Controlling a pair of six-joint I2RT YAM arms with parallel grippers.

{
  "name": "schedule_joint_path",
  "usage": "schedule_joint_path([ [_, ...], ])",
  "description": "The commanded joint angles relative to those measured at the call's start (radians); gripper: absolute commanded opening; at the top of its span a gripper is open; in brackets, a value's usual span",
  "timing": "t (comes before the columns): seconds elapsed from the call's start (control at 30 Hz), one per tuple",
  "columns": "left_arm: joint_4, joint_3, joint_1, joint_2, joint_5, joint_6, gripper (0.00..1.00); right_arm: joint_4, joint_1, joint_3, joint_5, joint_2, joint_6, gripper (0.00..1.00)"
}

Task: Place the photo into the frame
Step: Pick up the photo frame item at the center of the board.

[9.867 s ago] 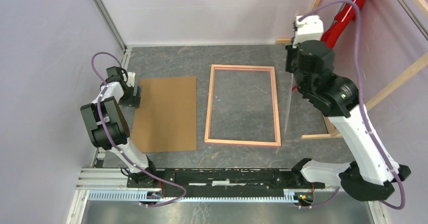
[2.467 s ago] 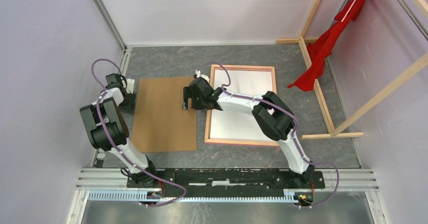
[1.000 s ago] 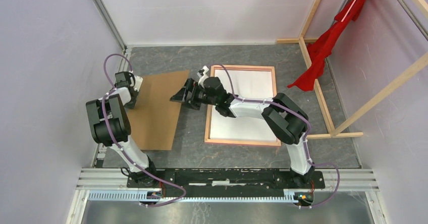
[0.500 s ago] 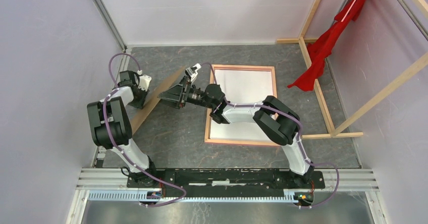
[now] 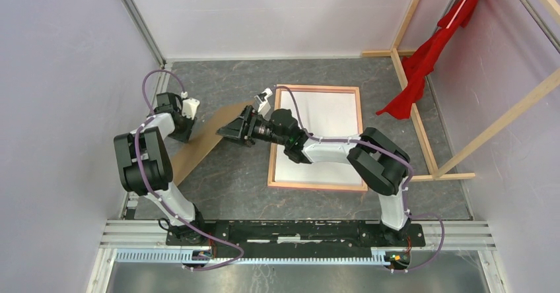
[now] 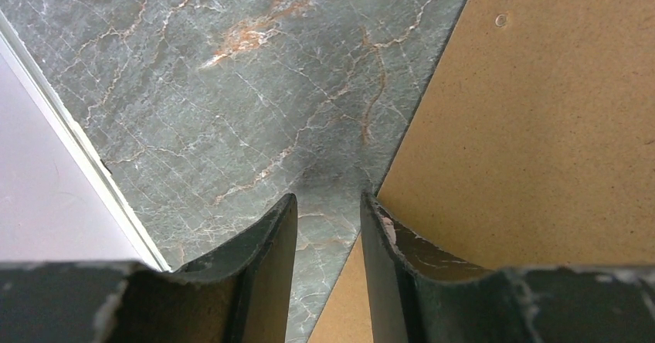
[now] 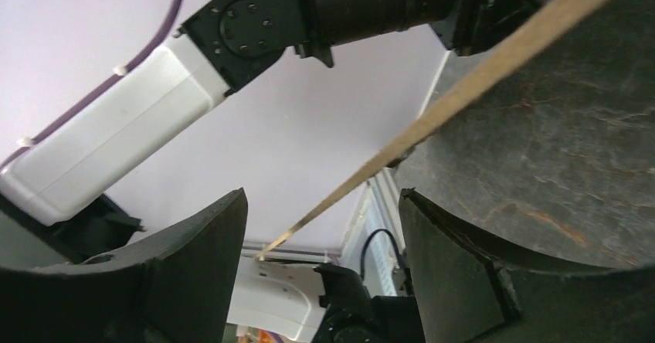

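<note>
The photo (image 5: 205, 141) shows only its brown back and stands steeply tilted on the table, its long left edge down; its picture side is hidden. My left gripper (image 5: 179, 127) sits at that low edge. In the left wrist view its jaws (image 6: 328, 204) stand apart over the photo's (image 6: 541, 142) edge, clamping nothing. My right gripper (image 5: 232, 129) is at the raised right edge. Its wide-open jaws (image 7: 320, 204) straddle the photo (image 7: 479, 88), seen edge-on and touching neither finger. The frame (image 5: 361, 138) lies flat to the right, tan side up, around a white sheet (image 5: 323, 134).
Bare wooden beams (image 5: 413, 101) and a red cloth (image 5: 429, 55) stand at the right, beyond the frame. Pale walls close the left and back. A metal rail (image 5: 284, 230) carrying both arm bases runs along the near edge.
Over the last second the photo's right edge has risen, so the board stands much steeper. My right gripper followed it up and left, and its jaws have narrowed a little. The left gripper barely moved.
</note>
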Motion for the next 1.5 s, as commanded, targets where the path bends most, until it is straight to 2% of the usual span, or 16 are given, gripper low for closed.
schedule_joint_path([
  [0.0, -0.194, -0.051, -0.022, 0.04, 0.111, -0.068, 0.45, -0.159, -0.002, 0.03, 0.065, -0.053, -0.077, 0.77],
  [0.3, -0.239, 0.137, -0.033, 0.05, 0.114, -0.137, 0.63, -0.47, -0.004, 0.141, 0.177, -0.057, -0.086, 0.58],
  [0.4, -0.239, 0.175, -0.042, 0.06, 0.096, -0.16, 0.65, -0.552, -0.003, 0.213, 0.2, -0.046, -0.095, 0.58],
  [0.5, -0.235, 0.181, -0.047, 0.066, 0.091, -0.171, 0.66, -0.71, 0.001, 0.286, 0.239, -0.036, -0.084, 0.57],
  [0.6, -0.222, 0.17, -0.049, 0.063, 0.083, -0.175, 0.66, -0.786, 0.004, 0.303, 0.272, -0.039, -0.074, 0.56],
  [0.67, -0.222, 0.17, -0.049, 0.062, 0.085, -0.175, 0.67, -0.801, 0.004, 0.304, 0.306, -0.049, -0.073, 0.46],
  [0.73, -0.227, 0.177, -0.049, 0.058, 0.087, -0.175, 0.69, -0.816, 0.001, 0.326, 0.327, -0.046, -0.074, 0.27],
  [0.8, -0.256, 0.207, -0.049, 0.057, 0.096, -0.176, 0.77, -0.856, -0.005, 0.377, 0.36, -0.028, -0.081, 0.11],
  [0.9, -0.325, 0.298, -0.049, 0.024, 0.126, -0.167, 0.91, -0.943, -0.049, 0.554, 0.346, 0.041, -0.084, 0.0],
  [1.0, -0.371, 0.363, -0.049, -0.028, 0.177, -0.133, 1.0, -0.958, -0.099, 0.644, 0.34, 0.063, -0.082, 0.0],
  [1.2, -0.385, 0.406, -0.047, -0.223, 0.427, 0.048, 1.0, -0.977, -0.225, 0.735, 0.294, 0.071, -0.079, 0.0],
  [1.37, -0.392, 0.358, -0.047, -0.421, 0.618, 0.263, 1.0, -0.927, -0.309, 0.637, 0.24, 0.016, -0.026, 0.0],
  [1.47, -0.492, 0.31, -0.047, -0.522, 0.668, 0.471, 1.0, -0.867, -0.341, 0.563, 0.204, -0.021, 0.038, 0.0],
])
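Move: Between the right hand's open fingers runs the raised edge of the brown board; the board's middle lies about 9 cm to this hand's left, nearly level ahead, 11 cm lower. The pink-and-wood frame, holding the white sheet, is some 26 cm to its right, 6 cm ahead and 21 cm below. For the left hand, down at the board's low edge, the board's middle is roughly 12 cm right, 5 cm back and 8 cm higher. Closing on the brown board's raised edge while sinking about 4 cm, the right hand pinches it, then carries it forward and to the right, some 21 cm forward overall, rising again and turning about 30 degrees clockwise. The left hand creeps right at the low edge, opens wide and comes away, climbing some 20 cm while tipping its fingers up. ##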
